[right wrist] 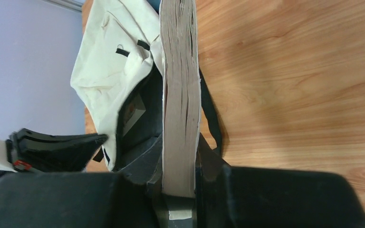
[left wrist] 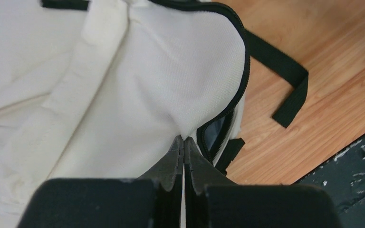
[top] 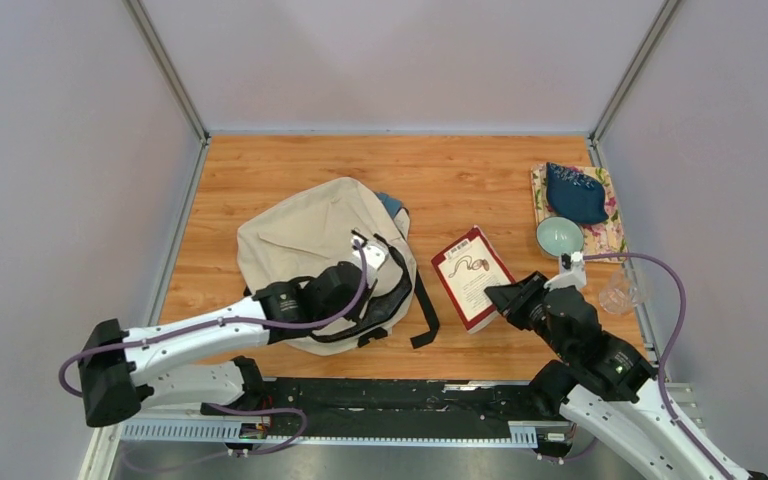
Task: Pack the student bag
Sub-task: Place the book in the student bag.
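The student bag [top: 300, 235], a big beige canvas backpack with black straps, lies on the wooden table left of centre. Its zipped mouth gapes toward the near right and shows dark lining [right wrist: 140, 126]. My left gripper [left wrist: 184, 141] is shut on a pinch of the bag's beige fabric just beside the zipper edge [left wrist: 245, 71]; from above it sits at the bag's near rim [top: 358, 296]. My right gripper [right wrist: 180, 161] is shut on a thick book [right wrist: 179, 90], held by its page edge. The book's red and white cover [top: 470, 272] faces up.
A loose black strap [top: 425, 318] trails on the wood between bag and book. At the far right stand a teal bowl [top: 559, 236], a dark blue pouch [top: 574, 192] on a floral mat [top: 612, 236], and a clear glass [top: 620, 293]. Grey walls enclose the table.
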Robot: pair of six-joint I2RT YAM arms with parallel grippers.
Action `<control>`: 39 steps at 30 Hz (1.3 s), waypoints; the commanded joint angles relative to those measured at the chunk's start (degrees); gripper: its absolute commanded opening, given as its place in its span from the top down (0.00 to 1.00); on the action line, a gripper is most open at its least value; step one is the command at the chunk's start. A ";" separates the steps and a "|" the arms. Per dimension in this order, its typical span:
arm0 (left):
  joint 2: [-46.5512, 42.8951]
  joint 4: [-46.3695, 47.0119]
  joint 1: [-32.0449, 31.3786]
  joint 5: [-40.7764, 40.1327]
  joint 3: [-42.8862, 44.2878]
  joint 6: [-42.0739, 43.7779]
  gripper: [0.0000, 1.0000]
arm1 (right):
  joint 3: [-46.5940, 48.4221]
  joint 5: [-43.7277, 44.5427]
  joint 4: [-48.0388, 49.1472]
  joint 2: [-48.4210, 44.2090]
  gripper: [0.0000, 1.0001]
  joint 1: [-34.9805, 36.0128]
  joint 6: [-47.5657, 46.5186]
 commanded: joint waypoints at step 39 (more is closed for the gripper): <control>-19.85 10.65 3.50 -4.45 0.11 -5.06 1.00 | -3.85 -39.20 69.35 43.49 1.00 0.96 18.01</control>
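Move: The bag's open mouth, where the red-edged book is to go, lies about 21 cm left of the right hand, a centimetre back and some 10 cm below it. The black strap is roughly 12 cm to that hand's left, 2 cm back and 15 cm below; the green bowl is about 16 cm right and 12 cm ahead. From the left hand, pinching the bag's flap, the mouth is some 3 cm back, 2 cm right and 6 cm below. The held book is carried some 16 cm left to the bag's mouth by the right hand, which curves about 3 cm back and then forward again, sinks slightly, turns roughly 30 degrees counter-clockwise and rolls its left side up, grip kept. Meanwhile the left hand, still pinching the flap, draws it up about 10 cm and a little left and forward, then mostly holds it there. ##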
